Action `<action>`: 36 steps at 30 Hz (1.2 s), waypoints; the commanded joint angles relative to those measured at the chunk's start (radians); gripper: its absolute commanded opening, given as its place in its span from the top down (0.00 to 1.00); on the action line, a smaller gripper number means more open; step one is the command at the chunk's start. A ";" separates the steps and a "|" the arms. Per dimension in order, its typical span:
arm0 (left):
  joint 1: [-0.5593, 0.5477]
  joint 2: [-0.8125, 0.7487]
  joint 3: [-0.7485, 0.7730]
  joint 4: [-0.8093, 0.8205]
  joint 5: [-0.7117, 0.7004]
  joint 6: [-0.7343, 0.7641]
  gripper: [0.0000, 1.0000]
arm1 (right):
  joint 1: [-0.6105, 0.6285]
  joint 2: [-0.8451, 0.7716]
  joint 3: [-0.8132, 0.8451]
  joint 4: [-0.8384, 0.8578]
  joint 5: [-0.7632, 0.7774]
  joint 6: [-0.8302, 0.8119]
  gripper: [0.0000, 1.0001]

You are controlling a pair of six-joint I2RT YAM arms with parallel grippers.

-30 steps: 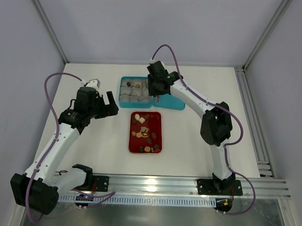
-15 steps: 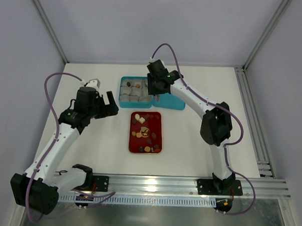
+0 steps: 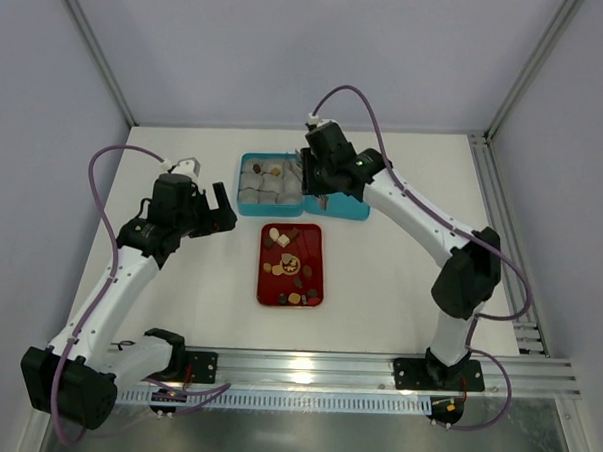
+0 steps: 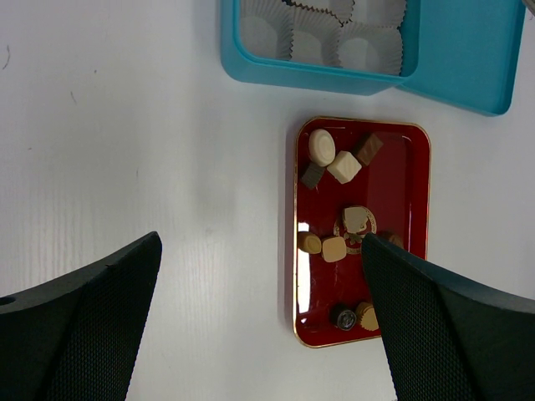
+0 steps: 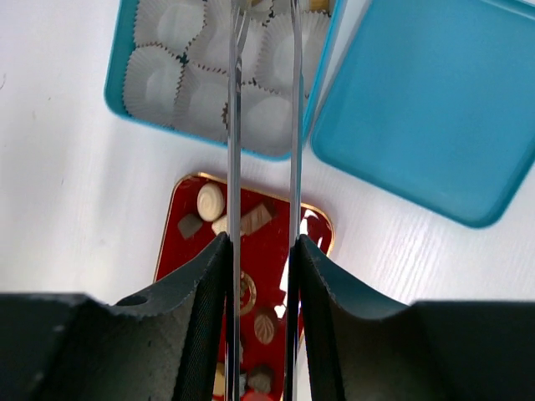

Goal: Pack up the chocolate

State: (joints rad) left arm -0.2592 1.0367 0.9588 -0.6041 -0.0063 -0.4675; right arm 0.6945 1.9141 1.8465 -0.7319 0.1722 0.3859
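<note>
The chocolate (image 3: pixel 288 262) lies as several small brown, tan and cream pieces on a red tray (image 3: pixel 263 284); it also shows in the left wrist view (image 4: pixel 343 167) and the right wrist view (image 5: pixel 210 200). My right gripper (image 3: pixel 321 180) is shut on metal tweezers (image 5: pixel 234 125), whose tips reach over the open blue box (image 3: pixel 242 188) of paper cups (image 5: pixel 155 71). I cannot tell if the tips hold a piece. A few cups at the back of the box hold pieces (image 3: pixel 267 169). My left gripper (image 3: pixel 214 204) is open and empty, left of the tray (image 4: pixel 401 192).
The blue lid (image 3: pixel 344 205) lies flat beside the box's right side, also in the right wrist view (image 5: pixel 426 109). The box rim (image 4: pixel 309 77) lies just beyond the tray. Metal rails run along the table's right and near edges.
My right arm has swung its elbow out to the right, and its gripper has shifted slightly right over the box's right edge. The left arm has not moved.
</note>
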 commanded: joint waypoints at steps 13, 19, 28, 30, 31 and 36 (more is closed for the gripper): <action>0.006 -0.012 -0.002 0.010 0.003 0.004 0.00 | 0.180 -0.645 -0.601 -0.038 0.038 0.097 0.61; 0.006 -0.007 -0.002 0.010 0.003 0.004 0.00 | 0.267 -0.702 -0.713 -0.083 0.033 0.156 0.61; 0.008 -0.003 -0.005 0.010 0.003 0.004 0.00 | 0.347 -0.658 -0.757 -0.086 0.027 0.197 0.61; 0.008 -0.001 -0.003 0.009 0.002 0.004 0.00 | 0.355 -0.649 -0.757 -0.090 0.029 0.203 0.61; 0.006 0.000 -0.003 0.009 0.003 0.004 0.00 | 0.358 -0.644 -0.759 -0.092 0.029 0.205 0.61; 0.008 -0.003 -0.003 0.010 0.003 0.004 0.00 | 0.372 -0.629 -0.764 -0.098 0.027 0.215 0.61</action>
State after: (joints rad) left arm -0.2592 1.0367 0.9588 -0.6041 -0.0063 -0.4675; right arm 1.0565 1.2812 1.0798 -0.8371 0.1886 0.5774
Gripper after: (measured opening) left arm 0.996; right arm 0.395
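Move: Behind the right hand, about 18 cm back, 2 cm left and some 19 cm down, lies the brown oval chocolate on the red tray's right side; the tray's middle is about 4 cm left of that chocolate and 1 cm farther out. The blue box stands about 3 cm ahead and 12 cm left of the right hand, the blue lid about 2 cm ahead and 4 cm right. From the left hand the chocolate lies about 8 cm back and 21 cm right. Swinging back from the blue box to the red tray, the right hand carries the tongs it still grips about 24 cm back and 6 cm right. It arcs up some 4 cm first, then sinks about 10, tipping the tongs steeper and turning roughly 10 degrees counter-clockwise. It eases off with their tips reaching forward-left over the tray's right side, near the brown ovals; no touch can be made out. ##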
